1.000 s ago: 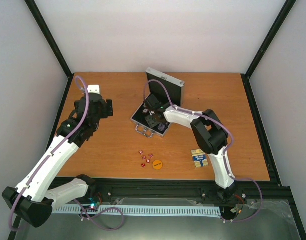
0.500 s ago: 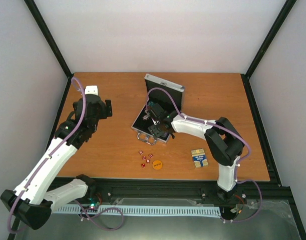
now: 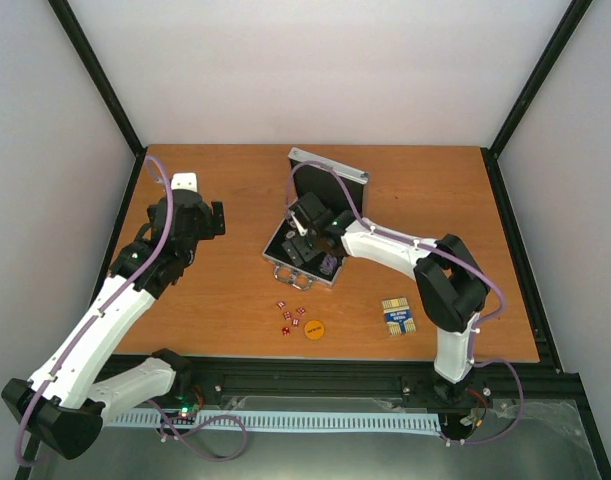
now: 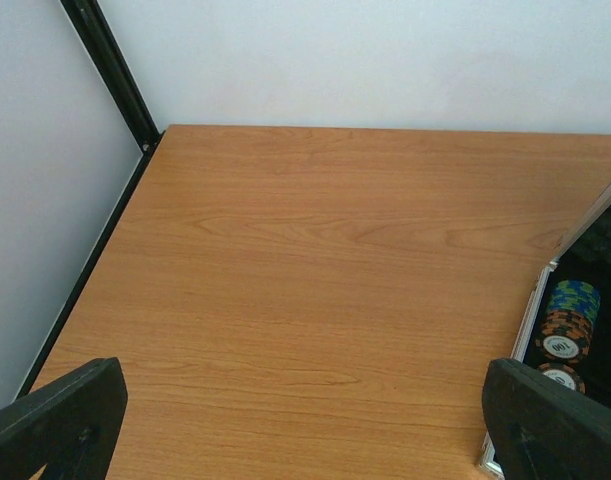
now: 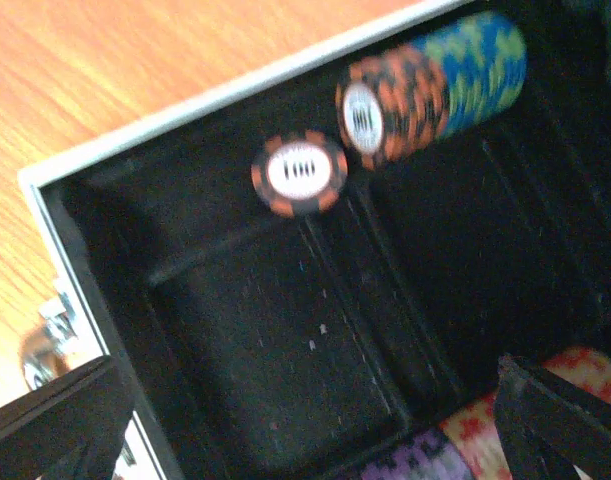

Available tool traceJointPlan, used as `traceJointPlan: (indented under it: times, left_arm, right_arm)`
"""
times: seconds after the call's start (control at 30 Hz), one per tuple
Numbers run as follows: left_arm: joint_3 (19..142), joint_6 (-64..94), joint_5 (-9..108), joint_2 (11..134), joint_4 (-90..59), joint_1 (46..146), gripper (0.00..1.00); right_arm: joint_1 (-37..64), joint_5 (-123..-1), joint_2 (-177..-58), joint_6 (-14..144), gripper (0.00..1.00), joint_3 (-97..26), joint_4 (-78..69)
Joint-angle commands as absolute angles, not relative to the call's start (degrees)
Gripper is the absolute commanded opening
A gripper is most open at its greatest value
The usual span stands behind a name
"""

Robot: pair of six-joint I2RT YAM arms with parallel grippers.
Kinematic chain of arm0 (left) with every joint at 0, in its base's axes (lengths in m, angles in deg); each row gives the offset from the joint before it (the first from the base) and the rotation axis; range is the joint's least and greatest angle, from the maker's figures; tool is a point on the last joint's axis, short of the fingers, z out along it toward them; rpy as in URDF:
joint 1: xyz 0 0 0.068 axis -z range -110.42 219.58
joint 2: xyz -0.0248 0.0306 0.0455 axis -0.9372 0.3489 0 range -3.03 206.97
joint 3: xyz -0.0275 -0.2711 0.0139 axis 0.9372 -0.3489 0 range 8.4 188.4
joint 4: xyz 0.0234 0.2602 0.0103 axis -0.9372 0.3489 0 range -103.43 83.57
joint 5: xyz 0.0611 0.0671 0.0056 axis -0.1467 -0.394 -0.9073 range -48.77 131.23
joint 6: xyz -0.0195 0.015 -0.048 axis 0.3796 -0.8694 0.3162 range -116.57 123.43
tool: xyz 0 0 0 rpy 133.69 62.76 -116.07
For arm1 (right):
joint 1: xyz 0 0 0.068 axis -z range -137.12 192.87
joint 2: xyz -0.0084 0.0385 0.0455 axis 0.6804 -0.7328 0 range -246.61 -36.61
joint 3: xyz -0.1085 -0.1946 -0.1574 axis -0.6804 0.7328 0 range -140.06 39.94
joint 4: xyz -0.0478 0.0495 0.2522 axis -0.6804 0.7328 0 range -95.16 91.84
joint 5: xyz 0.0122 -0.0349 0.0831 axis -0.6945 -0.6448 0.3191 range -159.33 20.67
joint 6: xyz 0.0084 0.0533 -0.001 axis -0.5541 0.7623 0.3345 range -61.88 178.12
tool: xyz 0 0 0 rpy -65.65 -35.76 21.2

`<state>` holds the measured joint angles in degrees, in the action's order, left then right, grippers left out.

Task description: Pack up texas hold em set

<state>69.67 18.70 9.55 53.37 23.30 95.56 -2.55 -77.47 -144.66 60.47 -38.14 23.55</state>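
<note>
The silver case (image 3: 285, 262) stands open mid-table, lid (image 3: 330, 173) raised at the back. My right gripper (image 3: 304, 233) hovers inside it, open, with nothing between its fingers (image 5: 55, 420). Below it is the empty black lining (image 5: 285, 340). A row of orange-black and blue-green poker chips (image 5: 435, 80) lies in a slot, and one orange-black chip (image 5: 299, 173) lies loose beside it. Purple and red chips (image 5: 440, 450) sit at the near edge. Red dice (image 3: 290, 314), an orange disc (image 3: 314, 328) and the card deck (image 3: 398, 316) lie on the table. My left gripper (image 3: 213, 218) is open over bare wood.
The left wrist view shows the case's rim (image 4: 538, 300) and chips (image 4: 569, 318) at its right edge. A black frame post (image 4: 110, 70) and white walls bound the table at the left and back.
My right gripper has opened wide and shifted slightly back over the case's inside. The left arm has not moved.
</note>
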Motion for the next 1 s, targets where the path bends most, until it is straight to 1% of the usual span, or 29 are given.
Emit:
traceJointPlan:
  times: [0.0,0.23,0.33,0.37,0.43,0.53,0.57,0.6,0.87,0.97]
  left_arm:
    - [69.6,19.3,10.0,53.5,21.6,95.2,1.0]
    - [69.0,19.0,9.7,53.5,21.6,95.2,1.0]
    - [69.0,18.8,9.5,53.4,21.8,95.3,1.0]
    - [69.0,18.8,9.3,53.4,21.8,95.2,1.0]
    - [69.0,18.7,9.2,53.4,21.7,95.2,1.0]
    - [68.8,18.7,9.3,53.5,21.7,95.2,1.0]
    - [68.8,18.7,9.3,53.6,21.7,95.2,1.0]
    - [68.7,18.8,9.3,53.7,21.6,95.3,1.0]
    - [68.6,18.7,9.3,53.8,21.5,95.2,1.0]
    - [68.6,18.7,9.3,53.8,21.5,95.2,1.0]
  right_arm:
    - [-2.5,-74.3,-147.0,60.3,1.0,-43.2,20.9]
    - [-1.0,-72.5,-155.8,61.9,1.0,-51.5,23.3]
    - [-0.9,-74.5,-159.5,63.6,1.0,-56.1,26.4]
    - [-0.9,-75.1,-160.1,64.3,0.97,-57.2,27.2]
    - [-0.9,-75.2,-160.7,65.3,0.89,-58.6,28.1]
    - [-0.8,-74.7,-160.9,67.3,0.67,-59.1,28.7]
    - [-0.8,-74.6,-161.1,67.9,0.62,-59.3,29.1]
    - [-0.8,-74.3,-161.3,68.4,0.6,-59.7,29.5]
    - [-0.6,-72.3,-162.5,72.9,0.59,-60.4,31.9]
    - [-0.5,-71.9,-162.1,75.5,0.53,-59.4,31.6]
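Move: The loose 100 chip lies flat inside the case's left side, about 7 cm ahead of the open right hand, 5 cm to its left and 6 cm below. The orange-and-green chip roll is some 11 cm ahead and 3 cm left of that hand; the purple-and-red roll about 2 cm ahead and 6 cm right. From the left hand, the chip is roughly 8 cm ahead, 15 cm right and 26 cm below. The right hand hops about 5 cm forward and 4 cm left, then sinks towards the loose chip, fingers half closing. ##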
